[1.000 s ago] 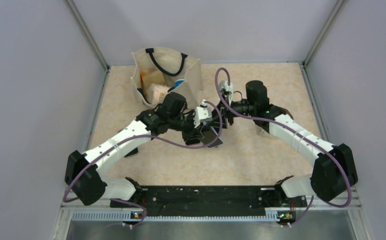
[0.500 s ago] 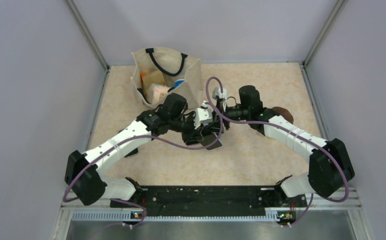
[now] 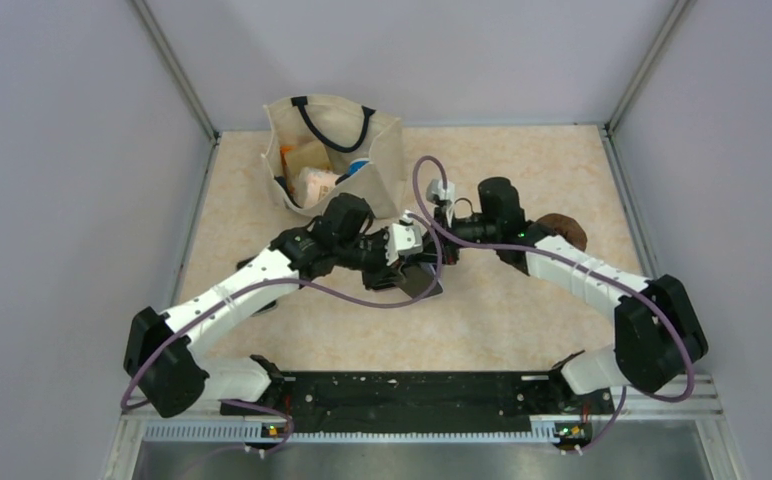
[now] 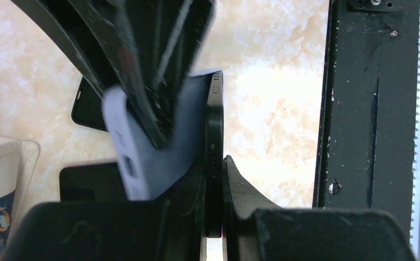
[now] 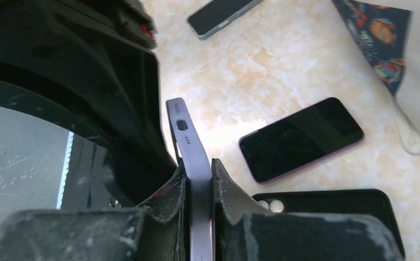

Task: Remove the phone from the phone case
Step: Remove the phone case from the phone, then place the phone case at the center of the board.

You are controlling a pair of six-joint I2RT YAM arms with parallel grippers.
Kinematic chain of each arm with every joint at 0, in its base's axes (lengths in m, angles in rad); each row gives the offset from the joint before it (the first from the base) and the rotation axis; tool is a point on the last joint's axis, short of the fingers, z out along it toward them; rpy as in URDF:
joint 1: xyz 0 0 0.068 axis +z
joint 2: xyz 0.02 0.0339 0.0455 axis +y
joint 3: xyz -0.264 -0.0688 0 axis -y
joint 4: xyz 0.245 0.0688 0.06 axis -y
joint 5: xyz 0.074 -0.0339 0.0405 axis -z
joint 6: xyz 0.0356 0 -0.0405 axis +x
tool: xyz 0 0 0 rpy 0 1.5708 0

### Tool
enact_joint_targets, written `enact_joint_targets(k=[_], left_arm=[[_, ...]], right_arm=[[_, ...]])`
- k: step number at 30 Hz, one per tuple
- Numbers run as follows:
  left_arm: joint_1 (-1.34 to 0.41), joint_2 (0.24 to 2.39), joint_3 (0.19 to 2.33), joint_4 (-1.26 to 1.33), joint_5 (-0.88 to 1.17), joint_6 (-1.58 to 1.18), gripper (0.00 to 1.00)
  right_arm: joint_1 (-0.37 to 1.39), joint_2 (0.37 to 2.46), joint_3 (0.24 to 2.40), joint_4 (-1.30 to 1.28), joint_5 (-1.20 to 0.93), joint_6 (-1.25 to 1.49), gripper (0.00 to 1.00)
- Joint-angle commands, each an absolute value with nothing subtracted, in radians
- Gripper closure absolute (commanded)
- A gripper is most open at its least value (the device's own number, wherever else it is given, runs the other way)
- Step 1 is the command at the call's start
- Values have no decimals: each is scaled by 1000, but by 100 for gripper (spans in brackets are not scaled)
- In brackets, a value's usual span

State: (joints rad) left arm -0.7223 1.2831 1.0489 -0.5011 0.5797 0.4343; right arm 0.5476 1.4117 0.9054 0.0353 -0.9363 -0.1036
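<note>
My left gripper [image 4: 215, 163] is shut on the thin black edge of the phone [image 4: 215, 130], held above the table. The lavender phone case [image 4: 164, 163] is peeled partly away from the phone on its left side. My right gripper [image 5: 198, 166] is shut on the rim of the case [image 5: 186, 136], with its dark fingers [image 4: 142, 65] showing in the left wrist view. In the top view both grippers meet at mid-table, left gripper [image 3: 394, 268] and right gripper [image 3: 430, 236], around the dark phone [image 3: 419, 281].
A cream tote bag [image 3: 332, 150] with items stands at the back. A brown object [image 3: 564, 228] lies by the right arm. On the table lie a dark phone [image 5: 300, 138], a green-edged phone [image 5: 221, 15] and a black case [image 5: 327, 209]. A black rail [image 3: 402, 390] runs along the near edge.
My right arm has lowered beside the left gripper, and its jaws have closed on the case rim. The left gripper kept its grip on the phone and shifted slightly.
</note>
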Motion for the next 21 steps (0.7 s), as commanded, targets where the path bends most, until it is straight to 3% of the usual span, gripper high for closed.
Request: enact_joint_targets(k=[1, 9, 21], left_arm=[[-719, 1183, 1074, -486, 667, 528, 100], [-718, 1145, 1120, -633, 655, 596, 100], [-718, 1125, 1114, -639, 650, 592, 100]], right_arm=[[412, 1370, 815, 119, -806, 21, 100], [235, 1385, 741, 174, -738, 178, 100], [126, 1509, 752, 141, -658, 234, 100]])
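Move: The right hand pinches the lavender case, still meeting the phone at one end; the phone's middle lies about 5 cm back, 2 left and 3 below it. Clear table lies some 12 cm right, 5 ahead and 14 down; the black case is 5 ahead and 1 right, at table height. From the left hand, which grips the phone, the lavender case's middle is about 6 cm right and 2 ahead; the pink-rimmed phone is 9 ahead, 2 left and 14 below. Right hand pulls the pinched case some 14 cm right, forward and down; left draws the phone back slightly. ##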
